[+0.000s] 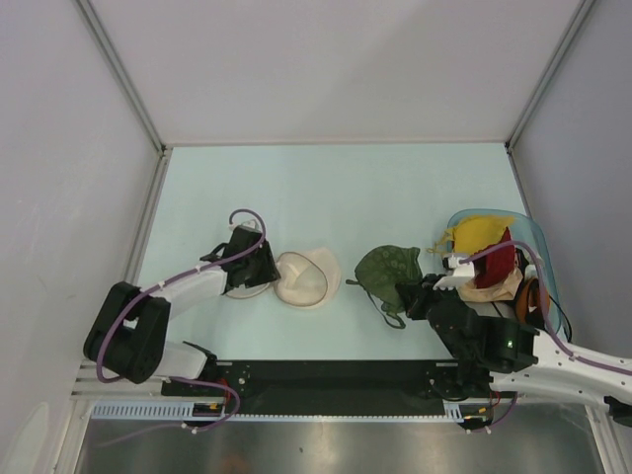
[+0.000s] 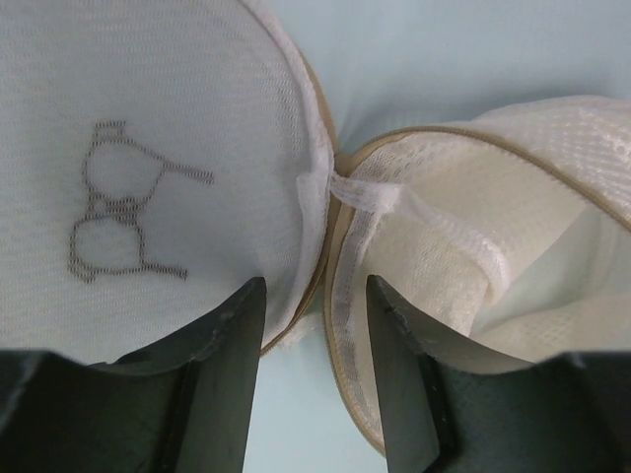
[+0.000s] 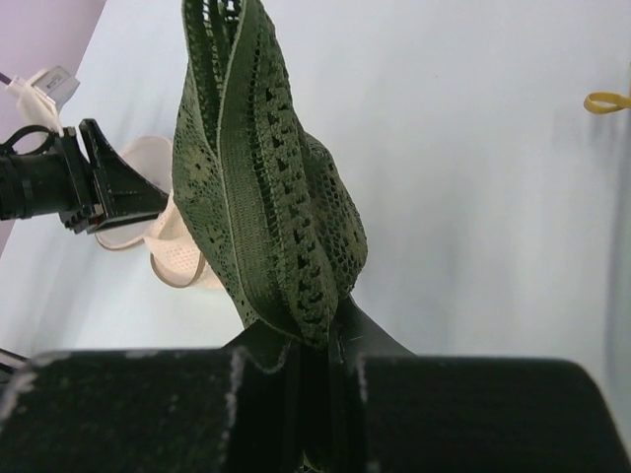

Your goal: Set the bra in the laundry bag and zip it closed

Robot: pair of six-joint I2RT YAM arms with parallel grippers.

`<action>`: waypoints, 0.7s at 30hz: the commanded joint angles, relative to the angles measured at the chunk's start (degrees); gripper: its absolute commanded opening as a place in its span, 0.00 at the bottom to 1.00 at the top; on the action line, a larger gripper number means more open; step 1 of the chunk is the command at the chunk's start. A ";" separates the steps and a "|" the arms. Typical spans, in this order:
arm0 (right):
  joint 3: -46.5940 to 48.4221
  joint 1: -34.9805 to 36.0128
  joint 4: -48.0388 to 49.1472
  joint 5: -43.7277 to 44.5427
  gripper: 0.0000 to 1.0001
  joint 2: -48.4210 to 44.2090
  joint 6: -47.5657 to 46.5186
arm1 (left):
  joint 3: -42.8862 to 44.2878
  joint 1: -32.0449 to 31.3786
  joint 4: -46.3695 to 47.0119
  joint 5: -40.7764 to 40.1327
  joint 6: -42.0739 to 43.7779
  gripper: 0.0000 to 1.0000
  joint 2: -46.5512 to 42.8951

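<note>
The laundry bag (image 1: pixel 306 278) lies open on the table left of centre, a cream-white mesh clamshell with both halves spread. My left gripper (image 1: pixel 269 269) is at its left side, open. Its jaws straddle the two rims beside the hinge (image 2: pixel 340 187), with bare table showing between them; the left half (image 2: pixel 148 168) carries a stitched outline. The dark olive-green lace bra (image 1: pixel 388 272) hangs right of the bag, and my right gripper (image 1: pixel 413 294) is shut on its lower edge. In the right wrist view the bra (image 3: pixel 261 187) rises from the closed jaws of my right gripper (image 3: pixel 314 345), with the bag (image 3: pixel 177 256) beyond.
A translucent blue tub (image 1: pixel 533 247) at the right edge holds a yellow garment (image 1: pixel 479 232), a red one (image 1: pixel 499 262) and more cloth. A yellow strap loop (image 3: pixel 606 101) hangs out over the tub's rim. Grey walls with metal posts enclose the pale blue table (image 1: pixel 326 188).
</note>
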 commanded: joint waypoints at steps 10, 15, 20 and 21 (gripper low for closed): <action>6.03 -1.01 12.26 -7.88 0.00 7.26 -10.94 | 1.55 0.35 4.13 -0.93 -1.19 0.01 6.05; 11.65 -2.06 16.05 -14.40 0.00 14.98 -15.08 | 2.88 -1.41 -2.28 -5.59 -0.05 0.00 -0.18; 17.28 -2.24 17.37 -19.24 0.00 21.50 -17.28 | 2.70 -3.52 -6.24 -5.51 -1.10 0.00 -11.69; 18.94 -2.33 17.72 -20.46 0.00 23.60 -17.54 | 2.26 -4.04 -7.21 -5.25 -1.19 0.00 -13.27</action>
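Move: The join where the laundry bag's open body meets its lid lies about 2 cm ahead of the left hand, 1 cm to its right and just below; the body's middle is some 6 cm to the right and 1 cm ahead, the lid's middle about 7 cm left and 2 cm ahead. The right hand holds the bra, with the open body roughly 23 cm to its left, 11 cm ahead and 17 cm below, the lid some 36 cm left and 12 cm ahead. The left hand eases forward about 2 cm with its half-open fingers astride the join between lid and bag body, shuts them fully to pinch the rim there, then draws back a little and rises some 3 cm with it. Meanwhile the right hand, still gripping the bra, swings it left about 9 cm towards the open body of the laundry bag, gathering speed and climbing roughly 5 cm while turning some 15 degrees counter-clockwise. ##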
